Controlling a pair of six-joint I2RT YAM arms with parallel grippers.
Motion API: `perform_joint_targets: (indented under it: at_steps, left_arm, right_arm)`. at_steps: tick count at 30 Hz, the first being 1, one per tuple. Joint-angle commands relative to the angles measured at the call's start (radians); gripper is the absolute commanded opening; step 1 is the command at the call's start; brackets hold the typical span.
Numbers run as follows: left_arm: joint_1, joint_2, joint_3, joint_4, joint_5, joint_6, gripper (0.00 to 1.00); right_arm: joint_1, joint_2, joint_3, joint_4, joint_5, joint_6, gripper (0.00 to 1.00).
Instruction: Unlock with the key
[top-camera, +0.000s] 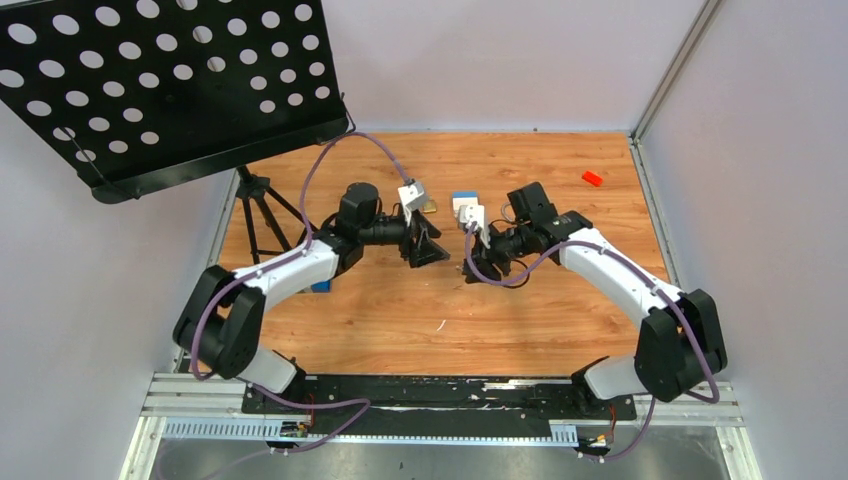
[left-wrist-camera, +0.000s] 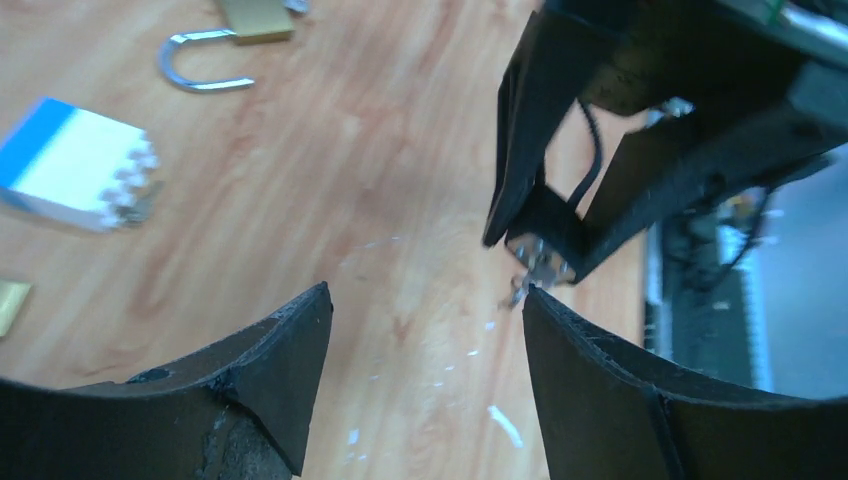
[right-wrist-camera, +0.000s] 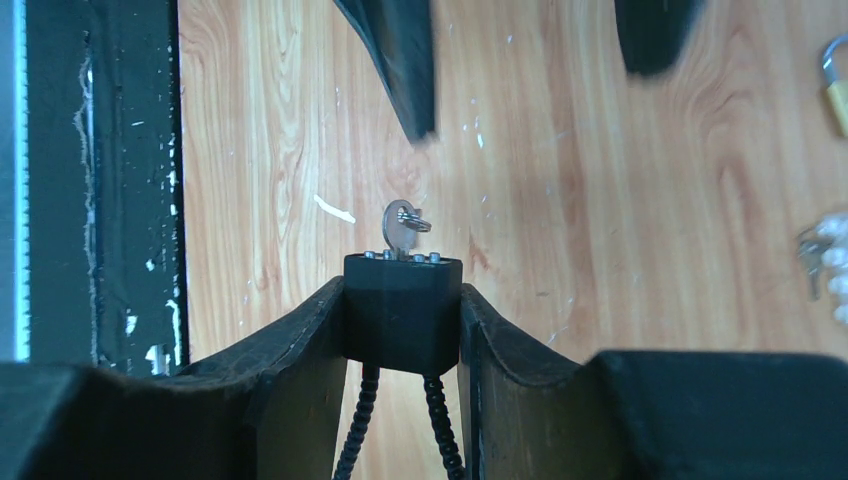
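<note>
The small grey key (right-wrist-camera: 402, 226) sticks out of the top of a blocky black lock body (right-wrist-camera: 403, 315), from which two black cable ends hang down. My right gripper (right-wrist-camera: 402, 296) is shut on that lock body and holds it above the wooden table. In the left wrist view the key (left-wrist-camera: 531, 272) shows just past my left gripper's right fingertip. My left gripper (left-wrist-camera: 425, 300) stands open with bare wood and the key's tip in view between its fingers. From above, the left gripper (top-camera: 425, 250) and the right gripper (top-camera: 470, 265) face each other at mid-table.
A brass padlock (left-wrist-camera: 245, 20) with an open shackle lies at the back, and a white and blue box (left-wrist-camera: 70, 165) with more keys beside it. A red block (top-camera: 592, 178) sits far right. A black perforated music stand (top-camera: 170, 80) overhangs the back left.
</note>
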Motion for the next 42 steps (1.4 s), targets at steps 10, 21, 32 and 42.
perform_joint_targets:
  at_steps: [10,21,32,42]
  left_arm:
    - [0.007,0.255,0.062,0.535,0.316,-0.857,0.73]
    - [0.006,0.391,0.034,0.787,0.315,-1.070,0.59]
    - [-0.008,0.363,0.025,0.578,0.289,-0.904,0.58]
    - [-0.039,0.368,0.056,0.558,0.279,-0.902,0.41]
  right_arm:
    - [0.118,-0.092,-0.039,0.169,0.216,0.016,0.00]
    - [0.128,-0.095,-0.047,0.191,0.239,0.030,0.00]
    - [0.128,-0.086,-0.040,0.198,0.268,0.039,0.00]
    - [0.128,-0.075,-0.037,0.200,0.272,0.046,0.00]
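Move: The key sticks out of the black lock in the right fingers, about 4 cm back, 5 cm right and 2 cm below the left hand; from the right hand it is level fore and aft, some 4 cm left and 1 cm down. On the table, roughly 16 cm below the left hand, the blue-and-white block lies 10 cm ahead and 4 cm right, the padlock 8 cm ahead and 17 cm right. Left hand goes right and back about 6 cm, rolling some 45 degrees, its fingers narrowing around the key. ##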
